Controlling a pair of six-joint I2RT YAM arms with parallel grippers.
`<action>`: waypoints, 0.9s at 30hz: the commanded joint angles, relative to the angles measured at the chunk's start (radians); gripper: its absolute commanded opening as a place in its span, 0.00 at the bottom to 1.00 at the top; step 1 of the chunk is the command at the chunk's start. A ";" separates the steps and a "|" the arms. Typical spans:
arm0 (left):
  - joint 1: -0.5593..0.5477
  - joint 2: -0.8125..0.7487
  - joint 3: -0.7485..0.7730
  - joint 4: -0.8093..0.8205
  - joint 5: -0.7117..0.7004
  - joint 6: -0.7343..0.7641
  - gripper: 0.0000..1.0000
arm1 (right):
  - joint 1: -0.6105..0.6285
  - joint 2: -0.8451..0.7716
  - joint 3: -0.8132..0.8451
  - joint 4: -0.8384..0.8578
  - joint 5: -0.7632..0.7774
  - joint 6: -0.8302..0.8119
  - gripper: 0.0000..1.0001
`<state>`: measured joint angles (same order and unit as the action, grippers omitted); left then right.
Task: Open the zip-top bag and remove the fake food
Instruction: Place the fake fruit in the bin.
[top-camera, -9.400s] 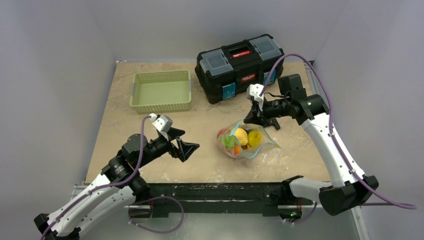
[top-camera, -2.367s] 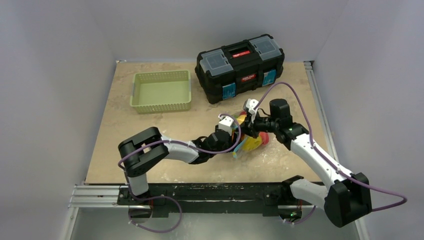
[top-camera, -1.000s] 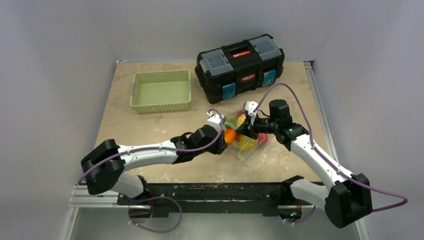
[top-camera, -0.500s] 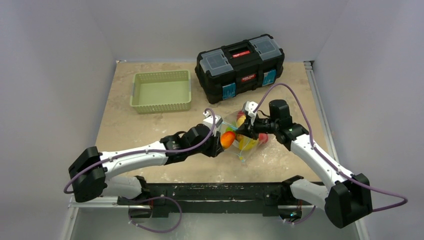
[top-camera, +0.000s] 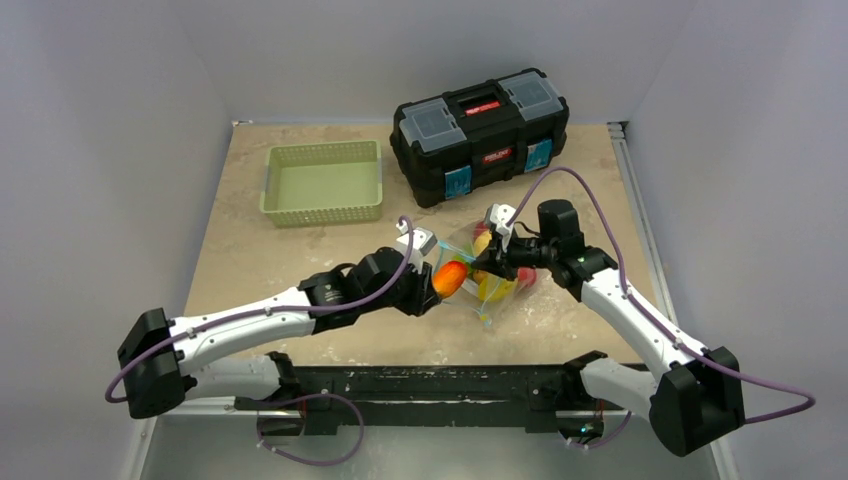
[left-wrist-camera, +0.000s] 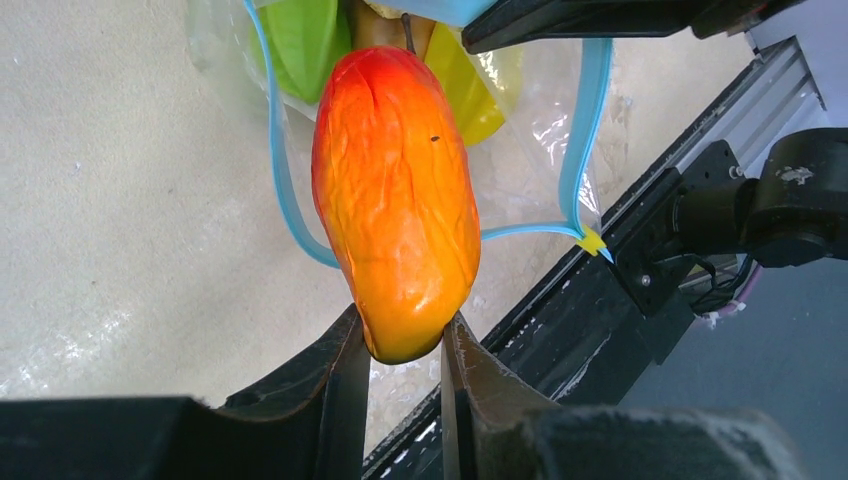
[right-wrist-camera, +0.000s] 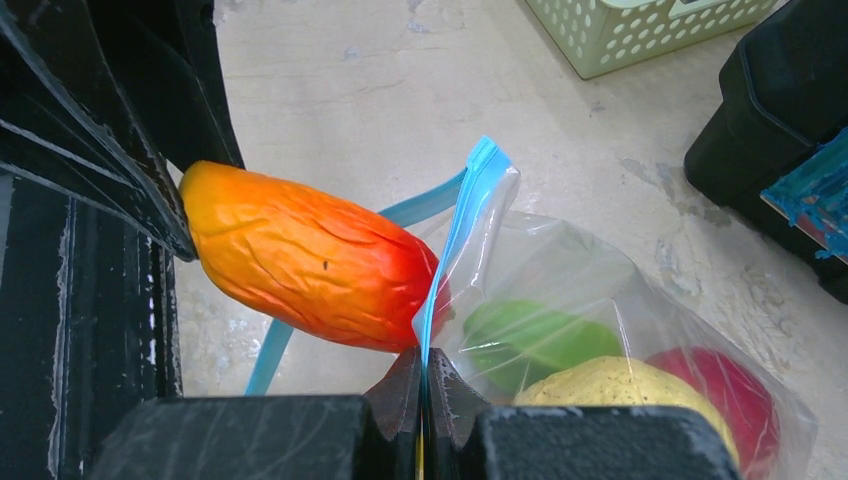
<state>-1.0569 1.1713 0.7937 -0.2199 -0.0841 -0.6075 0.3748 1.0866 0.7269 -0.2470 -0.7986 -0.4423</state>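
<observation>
The zip-top bag lies on the table's middle right, its teal zip strip gaping open. My right gripper is shut on one lip of that strip and holds it up. An orange-red piece of fake food is pinched by its end in my left gripper, its far end still at the bag mouth. From above, that fruit sits just left of the bag. Green, yellow and red pieces remain inside.
A green basket stands at the back left with nothing in it. A black toolbox sits at the back, just behind the bag. The table's black front rail runs close under the bag.
My left arm has drawn back to the left, pulling the orange-red fruit out through the bag mouth. The right gripper has kept its hold on the zip strip and moved down.
</observation>
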 joint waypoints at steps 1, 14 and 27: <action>-0.004 -0.067 -0.004 -0.028 0.025 0.058 0.00 | -0.001 -0.008 0.008 -0.003 -0.015 -0.016 0.00; 0.010 -0.237 -0.037 -0.163 0.027 0.112 0.00 | -0.004 -0.004 0.010 -0.005 -0.009 -0.019 0.00; 0.198 -0.428 -0.044 -0.289 -0.040 0.169 0.00 | -0.006 -0.004 0.010 -0.006 -0.005 -0.021 0.00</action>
<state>-0.9295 0.7704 0.7536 -0.4892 -0.1017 -0.4839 0.3737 1.0866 0.7269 -0.2596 -0.7990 -0.4503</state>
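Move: The mango is already in my left fingers, its red tip still over the bag mouth. From that hand the bin's middle lies about 32 cm ahead, 25 cm left and 11 cm below. The bag of fruit sits some 10 cm ahead, 13 cm right and 11 cm below, and the toolbox about 42 cm ahead, 13 cm right, 5 cm below. From my right hand the bin is roughly 26 cm ahead and 35 cm left, 13 cm below. Keeping the mango pinched by its end, my left hand carries it away from the bag mouth, leftward some 9 cm while climbing about 5; it first eases back a couple of centimetres, then swings forward again and speeds up left towards the bin, the fingers tipping up slightly. My right hand stays put, still pinching the bag's zip rim. ##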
